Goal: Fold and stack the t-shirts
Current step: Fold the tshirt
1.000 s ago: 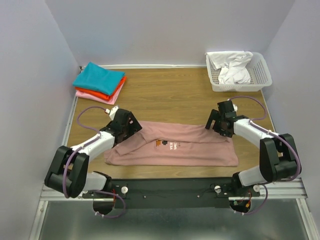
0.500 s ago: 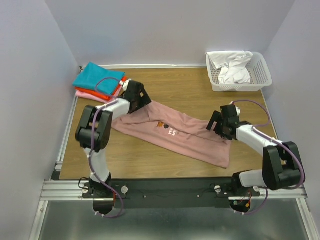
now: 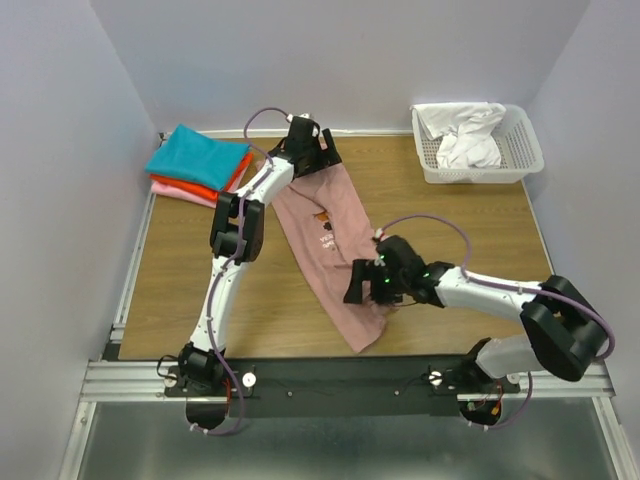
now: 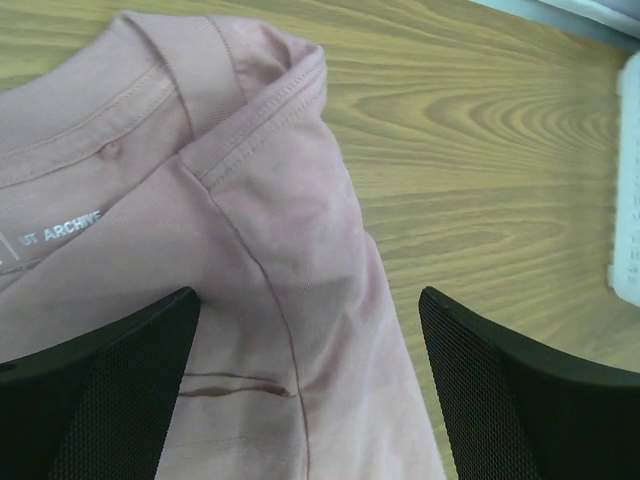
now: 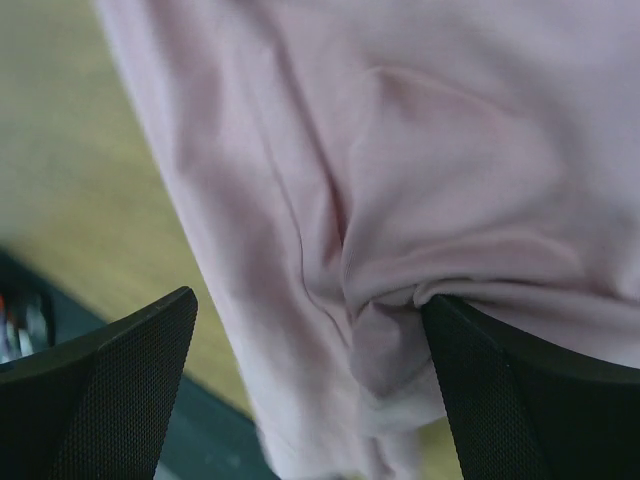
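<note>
The dusty-pink t-shirt (image 3: 325, 235) lies as a long folded strip, running from the back centre down to the front edge of the table. My left gripper (image 3: 312, 155) stands at its far collar end. In the left wrist view this gripper (image 4: 308, 300) is open, its fingers straddling the shoulder seam of the shirt (image 4: 250, 230). My right gripper (image 3: 362, 283) is over the near end, also open (image 5: 310, 300), with bunched pink cloth (image 5: 400, 150) between its fingers and against the right one. Folded teal, orange-red and pink t-shirts (image 3: 200, 160) are stacked at the back left.
A white mesh basket (image 3: 528, 160) holding crumpled white cloth (image 3: 465, 135) stands at the back right; its edge (image 4: 628, 200) shows in the left wrist view. The black front rail (image 3: 340, 375) runs just below the shirt's near end.
The pink shirt has swung from lying crosswise near the front to running back-to-front. My left gripper went far back with one end; the right gripper moved left and nearer with the other.
</note>
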Controlling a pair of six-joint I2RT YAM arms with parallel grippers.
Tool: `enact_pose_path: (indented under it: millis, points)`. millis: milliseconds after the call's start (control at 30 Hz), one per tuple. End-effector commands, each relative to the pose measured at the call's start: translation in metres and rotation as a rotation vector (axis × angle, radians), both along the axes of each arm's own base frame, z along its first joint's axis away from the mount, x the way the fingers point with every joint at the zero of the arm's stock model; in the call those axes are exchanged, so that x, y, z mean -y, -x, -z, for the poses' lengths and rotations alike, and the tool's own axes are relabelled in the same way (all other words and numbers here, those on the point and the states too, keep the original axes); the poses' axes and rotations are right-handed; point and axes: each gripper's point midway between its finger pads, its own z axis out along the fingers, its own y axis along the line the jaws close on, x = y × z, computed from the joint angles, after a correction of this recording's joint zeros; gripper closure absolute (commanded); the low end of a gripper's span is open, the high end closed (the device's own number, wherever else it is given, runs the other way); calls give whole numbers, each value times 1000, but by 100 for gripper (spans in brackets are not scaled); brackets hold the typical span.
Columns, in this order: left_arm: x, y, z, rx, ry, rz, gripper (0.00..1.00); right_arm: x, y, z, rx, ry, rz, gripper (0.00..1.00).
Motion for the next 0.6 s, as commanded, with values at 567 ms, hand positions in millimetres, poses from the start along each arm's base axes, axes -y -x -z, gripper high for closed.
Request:
enact_pose_path:
  millis: [567]
  points:
    - [89,-5,-24,148,314,270,1,-12,100,-23,-60,35,-168,0]
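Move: The folded t-shirt lies slantwise under both hands: its middle is about 28 cm back and 1 cm right of the left hand, and some 11 cm forward and 9 cm left of the right hand, a centimetre or so below each. From the left hand, the folded pile stands some 38 cm left and 4 cm back, the white basket about 46 cm right and 2 cm forward. Open-fingered on the shirt, the right hand sweeps some 12 cm back; the left drags its far end rightward. ##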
